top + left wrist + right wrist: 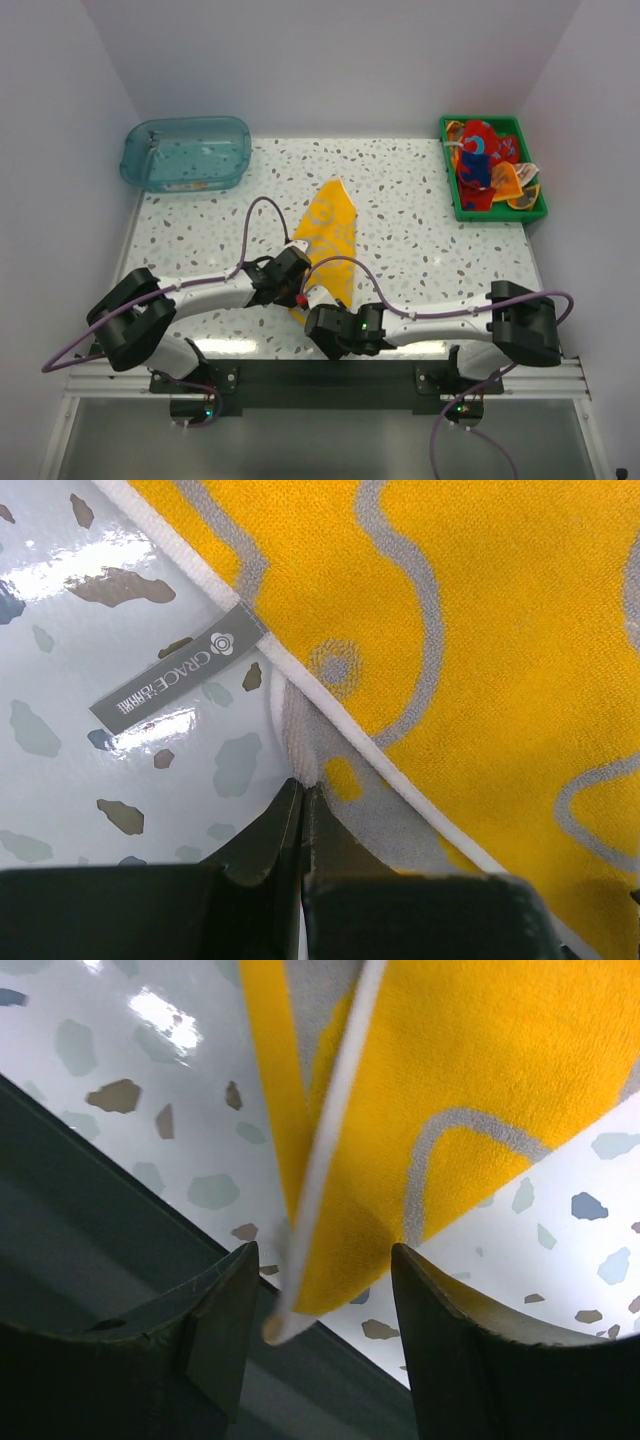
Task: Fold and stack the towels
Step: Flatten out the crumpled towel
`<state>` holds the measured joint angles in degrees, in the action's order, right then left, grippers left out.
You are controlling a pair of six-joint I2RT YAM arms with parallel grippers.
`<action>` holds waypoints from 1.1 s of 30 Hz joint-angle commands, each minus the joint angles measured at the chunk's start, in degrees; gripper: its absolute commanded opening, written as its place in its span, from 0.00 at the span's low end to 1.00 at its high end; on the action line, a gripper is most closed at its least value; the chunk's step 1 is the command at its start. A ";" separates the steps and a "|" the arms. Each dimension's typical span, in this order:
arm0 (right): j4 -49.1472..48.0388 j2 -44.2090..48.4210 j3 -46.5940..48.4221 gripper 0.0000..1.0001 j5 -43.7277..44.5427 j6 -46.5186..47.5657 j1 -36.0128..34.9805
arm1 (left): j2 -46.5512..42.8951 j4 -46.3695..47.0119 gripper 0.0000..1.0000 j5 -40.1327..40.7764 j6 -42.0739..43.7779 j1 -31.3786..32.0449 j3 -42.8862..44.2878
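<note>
An orange-yellow towel [331, 232] with grey line print lies stretched diagonally on the speckled table. My left gripper [297, 284] is shut on its left edge; in the left wrist view the jaws [302, 786] pinch a curled-up bit of the white-trimmed hem [300, 735] beside a grey label [176, 680]. My right gripper [320, 318] stands open around the towel's near corner [320, 1280], which hangs between its fingers [225, 1310] close to the table's front edge. More towels [484, 160], red, blue and orange, lie heaped in the green tray [497, 213].
A clear blue tub [186, 152] stands at the back left. The green tray sits at the back right corner. The table's front edge and the dark rail [90, 1220] below it run right beside my right gripper.
</note>
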<state>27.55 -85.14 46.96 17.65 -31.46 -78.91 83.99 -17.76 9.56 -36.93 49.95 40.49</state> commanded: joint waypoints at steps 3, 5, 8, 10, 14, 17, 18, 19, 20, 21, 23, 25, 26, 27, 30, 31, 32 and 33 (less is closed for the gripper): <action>3.55 -1.07 5.42 0.62 4.32 -0.88 -3.34 | 1.80 -3.42 0.00 -1.21 -0.87 -0.12 -0.24; 4.44 -1.86 5.86 0.62 5.64 -1.14 -4.14 | 1.71 -3.60 0.00 -1.21 -0.95 -0.21 -0.24; 6.11 -3.62 6.56 0.61 7.30 -1.93 -4.93 | 1.62 -3.51 0.00 -1.21 -1.04 -0.30 -0.24; 7.25 -4.41 6.65 0.60 8.45 -3.07 -5.02 | 1.45 -3.51 0.00 -1.13 -1.13 -0.38 -0.32; 10.41 -4.51 6.39 0.50 13.01 -5.80 -5.02 | 1.44 -3.69 0.00 -0.95 -1.22 -0.56 -0.41; 12.87 -3.72 5.95 0.34 15.31 -7.21 -5.02 | 1.44 -3.77 0.00 -0.95 -1.31 -0.65 -0.59; 13.14 -3.45 5.78 0.30 15.57 -7.30 -5.02 | 1.44 -3.77 0.00 -0.95 -1.31 -0.65 -0.67; 13.40 -3.10 5.69 0.19 15.83 -7.56 -5.02 | 1.62 -3.77 0.00 -0.95 -1.31 -0.73 -0.76; 13.67 -2.23 5.60 0.13 16.01 -7.82 -5.02 | 1.62 -3.86 0.00 -0.86 -1.31 -0.82 -0.76; 14.11 -1.70 5.51 0.08 16.36 -8.26 -5.02 | 1.62 -3.95 0.00 -0.77 -1.31 -0.91 -0.76; 14.46 -0.47 5.34 0.00 17.24 -8.70 -4.93 | 1.62 -4.47 0.00 -0.16 -1.13 -1.09 -0.59; 15.34 1.38 5.51 0.00 17.33 -9.32 -3.62 | 1.36 -5.70 0.00 0.63 -0.87 -1.44 -0.33; 15.51 2.17 5.86 0.00 17.24 -9.23 -2.92 | 1.01 -6.23 0.00 1.24 -0.52 -1.70 0.20; 15.60 3.74 6.12 0.00 16.90 -9.14 -1.08 | 0.74 -6.58 0.00 1.34 -0.17 -2.57 0.55; 13.16 8.56 6.65 0.00 12.51 -7.31 5.92 | -1.19 -7.99 0.00 1.25 1.33 -5.38 2.39; 12.27 9.72 6.83 0.00 9.80 -6.77 8.05 | -2.24 -8.86 0.00 0.99 1.85 -6.44 3.01; 11.31 10.78 7.53 0.00 8.29 -6.16 10.34 | -2.86 -9.31 0.00 0.20 2.82 -7.58 4.58; 9.21 12.88 7.88 0.00 6.71 -5.11 14.97 | -3.30 -9.66 0.00 -0.33 3.35 -10.11 5.47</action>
<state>40.56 -77.49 52.21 28.16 -37.91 -71.46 83.46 -23.18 9.15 -36.23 44.10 42.09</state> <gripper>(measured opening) 0.018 0.021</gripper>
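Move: The towel's near corner lies between and just beneath the right hand's open fingers, about 1 cm back, 1 cm to the right and 1 cm down. The table's front edge is roughly 3 cm back of this hand, straight behind. From the left hand, still shut on the towel's left side, that corner is some 9 cm back and 7 cm to the right; the towel's grey label lies about 5 cm ahead and 2 cm left of it. Right hand pinches the near corner, lifts it about 5 cm up and forward; left hand pulls leftwards. ##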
